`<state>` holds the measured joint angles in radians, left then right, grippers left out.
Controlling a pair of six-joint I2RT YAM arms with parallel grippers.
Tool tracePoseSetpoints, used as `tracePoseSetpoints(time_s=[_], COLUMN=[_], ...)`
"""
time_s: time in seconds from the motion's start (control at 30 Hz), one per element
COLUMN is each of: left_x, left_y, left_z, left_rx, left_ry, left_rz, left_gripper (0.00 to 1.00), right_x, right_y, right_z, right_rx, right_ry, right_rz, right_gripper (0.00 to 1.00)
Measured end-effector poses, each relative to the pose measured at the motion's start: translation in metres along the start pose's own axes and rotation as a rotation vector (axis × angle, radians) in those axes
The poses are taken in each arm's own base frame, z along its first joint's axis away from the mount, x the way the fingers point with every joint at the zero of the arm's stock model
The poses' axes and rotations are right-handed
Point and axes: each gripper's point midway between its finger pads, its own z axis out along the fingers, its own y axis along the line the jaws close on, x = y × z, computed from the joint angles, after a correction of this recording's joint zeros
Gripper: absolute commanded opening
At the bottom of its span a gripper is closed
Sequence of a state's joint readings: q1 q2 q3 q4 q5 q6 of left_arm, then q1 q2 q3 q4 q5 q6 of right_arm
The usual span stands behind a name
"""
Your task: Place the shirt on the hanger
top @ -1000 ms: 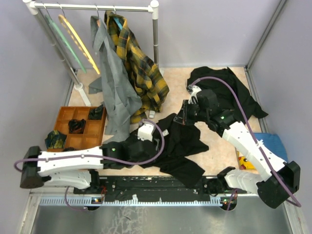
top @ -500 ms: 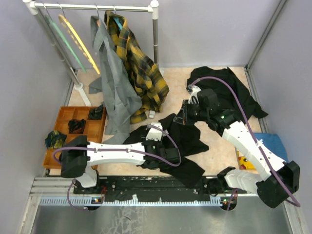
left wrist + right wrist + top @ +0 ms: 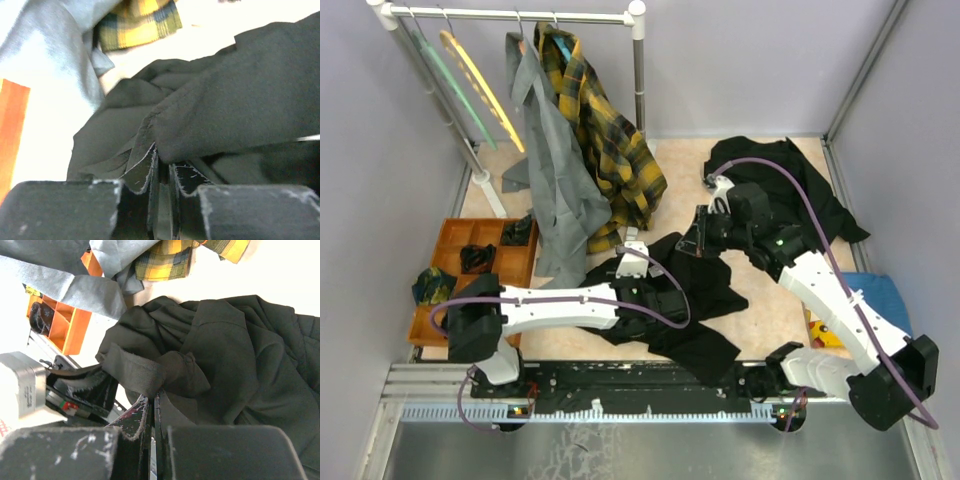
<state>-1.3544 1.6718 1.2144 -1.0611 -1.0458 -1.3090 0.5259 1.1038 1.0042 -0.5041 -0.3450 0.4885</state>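
The black shirt [image 3: 695, 290] lies crumpled at the table's middle, near the front. My right gripper [image 3: 700, 240] is shut on a fold at its far edge and holds that fold raised [image 3: 150, 375]; in its wrist view the gripper [image 3: 155, 399] pinches the cloth at its tips. My left gripper [image 3: 665, 298] reaches across the shirt's near-left part. Its jaws [image 3: 164, 162] stand almost together with an edge of the shirt [image 3: 225, 100] between them. The yellow hanger [image 3: 480, 80] hangs on the rack at the back left, away from both grippers.
A pale green hanger [image 3: 442, 75], a grey garment [image 3: 555, 190] and a yellow-and-black plaid shirt [image 3: 610, 140] hang on the white rack [image 3: 520, 14]. Another black garment [image 3: 810, 185] lies at the back right. An orange tray [image 3: 450, 240] sits left, a blue cloth [image 3: 885, 295] right.
My left arm has swung rightward over the shirt, and its jaws have closed from wide open onto a fold. The right arm and its raised fold have stayed put.
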Motion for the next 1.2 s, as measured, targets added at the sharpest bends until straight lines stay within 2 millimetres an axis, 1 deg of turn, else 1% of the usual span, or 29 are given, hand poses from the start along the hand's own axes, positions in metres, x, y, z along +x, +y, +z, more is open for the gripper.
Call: tracePoseSetpoints(time_s=[0.03, 0.13, 0.2, 0.27, 0.3, 0.37, 0.43, 0.53, 0.57, 0.63, 0.67, 0.77, 0.83, 0.87, 0.93, 0.97, 1.03, 1.13, 1.2], left_x=[-0.003, -0.017, -0.031, -0.058, -0.075, -0.112, -0.160, -0.246, -0.268, -0.317, -0.332, -0.384, -0.409, -0.419, -0.430, -0.434, -0.438, -0.449, -0.459], left_y=[0.000, 0.006, 0.007, 0.005, 0.003, 0.003, 0.010, 0.024, 0.027, 0.031, 0.033, 0.041, 0.047, 0.050, 0.053, 0.054, 0.055, 0.060, 0.065], left_z=[0.001, 0.001, -0.007, -0.023, -0.034, -0.057, -0.085, -0.132, -0.146, -0.181, -0.193, -0.233, -0.253, -0.260, -0.270, -0.273, -0.274, -0.277, -0.281], left_rx=[-0.002, 0.003, 0.043, 0.136, 0.207, 0.341, 0.475, 0.618, 0.655, 0.751, 0.783, 0.877, 0.917, 0.933, 0.950, 0.952, 0.942, 0.911, 0.892], left_ry=[-0.006, -0.030, -0.042, -0.064, -0.077, -0.107, -0.156, -0.270, -0.305, -0.386, -0.416, -0.527, -0.597, -0.631, -0.684, -0.709, -0.743, -0.809, -0.864], left_rz=[-0.004, -0.001, 0.003, -0.024, -0.044, -0.094, -0.148, -0.218, -0.230, -0.239, -0.242, -0.237, -0.245, -0.244, -0.231, -0.219, -0.196, -0.173, -0.170], left_gripper=[0.00, 0.00, 0.00, 0.00, 0.00, 0.00, 0.00, 0.00, 0.00, 0.00, 0.00, 0.00, 0.00, 0.00, 0.00, 0.00, 0.00, 0.00, 0.00], right_x=[0.000, -0.001, -0.002, -0.014, -0.023, -0.051, -0.084, -0.130, -0.142, -0.169, -0.184, -0.219, -0.235, -0.243, -0.255, -0.259, -0.262, -0.268, -0.277], right_y=[0.000, 0.000, -0.002, 0.003, 0.007, 0.023, 0.043, 0.076, 0.086, 0.112, 0.127, 0.164, 0.183, 0.194, 0.212, 0.218, 0.222, 0.224, 0.228], right_z=[-0.001, -0.004, -0.009, -0.017, -0.022, -0.038, -0.060, -0.100, -0.113, -0.147, -0.166, -0.216, -0.243, -0.257, -0.280, -0.286, -0.290, -0.288, -0.286], right_rx=[-0.001, 0.003, 0.017, 0.028, 0.029, 0.015, -0.001, -0.025, -0.034, -0.061, -0.076, -0.107, -0.126, -0.138, -0.167, -0.178, -0.184, -0.186, -0.200], right_ry=[-0.002, -0.009, -0.010, -0.035, -0.055, -0.129, -0.224, -0.379, -0.423, -0.526, -0.585, -0.730, -0.805, -0.844, -0.908, -0.930, -0.946, -0.962, -0.988], right_rz=[-0.005, -0.028, -0.052, -0.095, -0.120, -0.189, -0.260, -0.360, -0.387, -0.453, -0.490, -0.577, -0.619, -0.642, -0.682, -0.695, -0.706, -0.707, -0.707], right_gripper=[0.00, 0.00, 0.00, 0.00, 0.00, 0.00, 0.00, 0.00, 0.00, 0.00, 0.00, 0.00, 0.00, 0.00, 0.00, 0.00, 0.00, 0.00, 0.00])
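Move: The black shirt's loose edge lies right between the left fingers; the right hand already pinches the shirt, with that edge about 14 cm to its left, 5 cm back and 8 cm lower. From the left hand, the hanging plaid shirt is some 18 cm ahead and 4 cm left, the grey shirt about 15 cm ahead and 15 cm left, both middles 6 to 8 cm higher. The spare black garment lies roughly 12 cm ahead, 22 cm right and 18 cm below the right hand. Straight up and fast go both arms, the left first and by about 54 cm, once its fingers have shut the last bit on the black shirt's edge; the right follows by some 45 cm, still pinching its part and easing outward to the right. Both wrists tip up from pointing down to near level, the left also swinging clockwise towards the right gripper. ##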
